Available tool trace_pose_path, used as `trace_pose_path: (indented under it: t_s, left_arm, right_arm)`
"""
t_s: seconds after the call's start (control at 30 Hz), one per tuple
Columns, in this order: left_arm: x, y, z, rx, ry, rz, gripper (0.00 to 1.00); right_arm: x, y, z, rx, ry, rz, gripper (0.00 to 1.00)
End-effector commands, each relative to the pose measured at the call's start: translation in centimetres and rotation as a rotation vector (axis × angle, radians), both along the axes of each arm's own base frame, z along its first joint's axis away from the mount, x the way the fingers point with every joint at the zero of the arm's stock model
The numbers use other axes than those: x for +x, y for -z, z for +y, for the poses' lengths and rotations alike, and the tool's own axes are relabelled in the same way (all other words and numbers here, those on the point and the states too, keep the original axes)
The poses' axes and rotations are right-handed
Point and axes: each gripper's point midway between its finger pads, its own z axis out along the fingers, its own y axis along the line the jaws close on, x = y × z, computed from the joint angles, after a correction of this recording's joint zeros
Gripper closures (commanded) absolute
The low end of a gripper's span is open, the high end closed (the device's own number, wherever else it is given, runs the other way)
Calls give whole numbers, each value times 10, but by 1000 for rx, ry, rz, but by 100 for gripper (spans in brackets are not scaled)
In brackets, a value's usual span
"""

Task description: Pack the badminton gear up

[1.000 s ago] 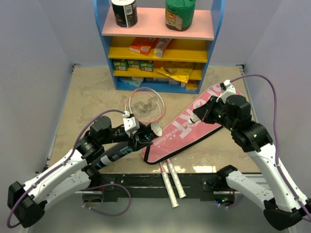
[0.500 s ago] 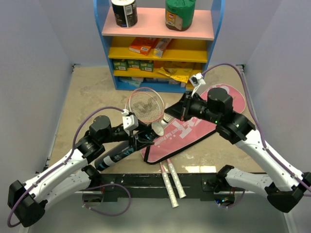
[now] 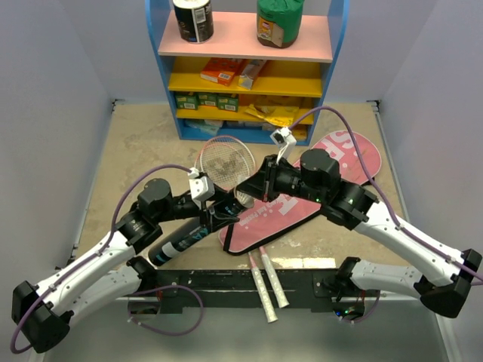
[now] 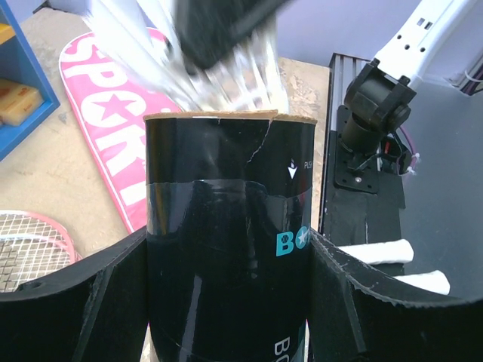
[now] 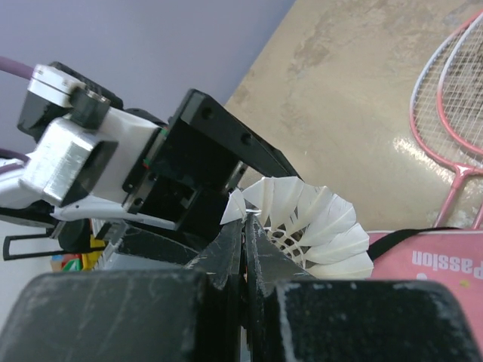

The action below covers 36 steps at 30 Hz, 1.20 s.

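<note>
My left gripper (image 3: 216, 214) (image 4: 226, 290) is closed round the long black tube (image 3: 181, 240) (image 4: 226, 241), which is tilted with its open mouth toward the bag. My right gripper (image 3: 243, 188) (image 5: 245, 224) is shut on the feather rim of a white shuttlecock (image 5: 313, 226) (image 3: 243, 200), right at the tube's mouth. The shuttlecock (image 4: 219, 68) shows blurred above the mouth in the left wrist view. The pink bag (image 3: 355, 147) (image 4: 94, 113) (image 5: 445, 260) lies right of centre. Two pink rackets (image 3: 226, 162) (image 5: 453, 113) lie with their shafts under it, and their white handles (image 3: 268, 285) (image 4: 377, 253) stick out over the near edge.
A blue-yellow shelf unit (image 3: 241, 75) with boxes, packets and two jars stands at the back. Purple-grey walls close the left and right sides. The black mounting rail (image 3: 241, 283) runs along the near edge. Both arms meet above the table's middle.
My right arm has swung left from above the bag to the tube's mouth, staying shut. The left arm and the tube have hardly moved.
</note>
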Motion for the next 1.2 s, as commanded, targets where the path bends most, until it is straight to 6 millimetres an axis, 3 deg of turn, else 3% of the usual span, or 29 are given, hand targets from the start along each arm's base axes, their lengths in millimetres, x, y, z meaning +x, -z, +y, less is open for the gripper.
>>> trace_pose_path:
  t_s: [0.0, 0.2, 0.53, 0.6, 0.7, 0.8, 0.93, 1.17]
  left_arm:
    - [7, -43, 3, -78, -42, -106, 100]
    - [8, -53, 7, -117, -69, -144, 100]
    - [4, -54, 9, -135, -60, -186, 100]
    - [3, -52, 9, -138, -54, -185, 100]
    - [-2, -54, 10, -144, -43, -192, 100]
    - [-3, -54, 12, -147, -43, -200, 100]
    - [-5, -54, 14, -146, -42, -206, 100]
    - [-7, -52, 13, -141, -28, -199, 100]
  right_arm:
    - [-8, -3, 3, 54, 5, 0, 100]
    - [-21, 13, 5, 68, -12, 40, 100]
    - [-57, 45, 29, 7, -170, 118, 100]
    - [-63, 54, 30, -26, -203, 141, 95]
    - [-75, 72, 32, -78, -272, 175, 65]
    - [-81, 82, 27, -118, -292, 190, 51]
    - [-75, 70, 16, -132, -248, 151, 43]
    - [-67, 23, -2, -97, -163, 71, 40]
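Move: The tube's open mouth, where the pinched shuttlecock is to go, lies about 4 cm to the right hand's left, 2 cm back and 6 cm below it. From the same hand, the racket heads lie some 19 cm ahead and 10 cm left, the pink bag's middle about 8 cm ahead and 19 cm right, both roughly 30 cm below. From the left hand, already gripping the tube, the shuttlecock is about 5 cm ahead, 5 cm right and 8 cm above. The shuttlecock, still pinched and with its cork leading, is taken by the right hand down about 5 cm, back 4 cm and a little left into the tube's mouth; the shut fingers then spread to over half open, let go, and begin to ease off to the right and up. The left hand keeps its grip, rising slightly, then drawing the tube back some 2 cm and down again. ##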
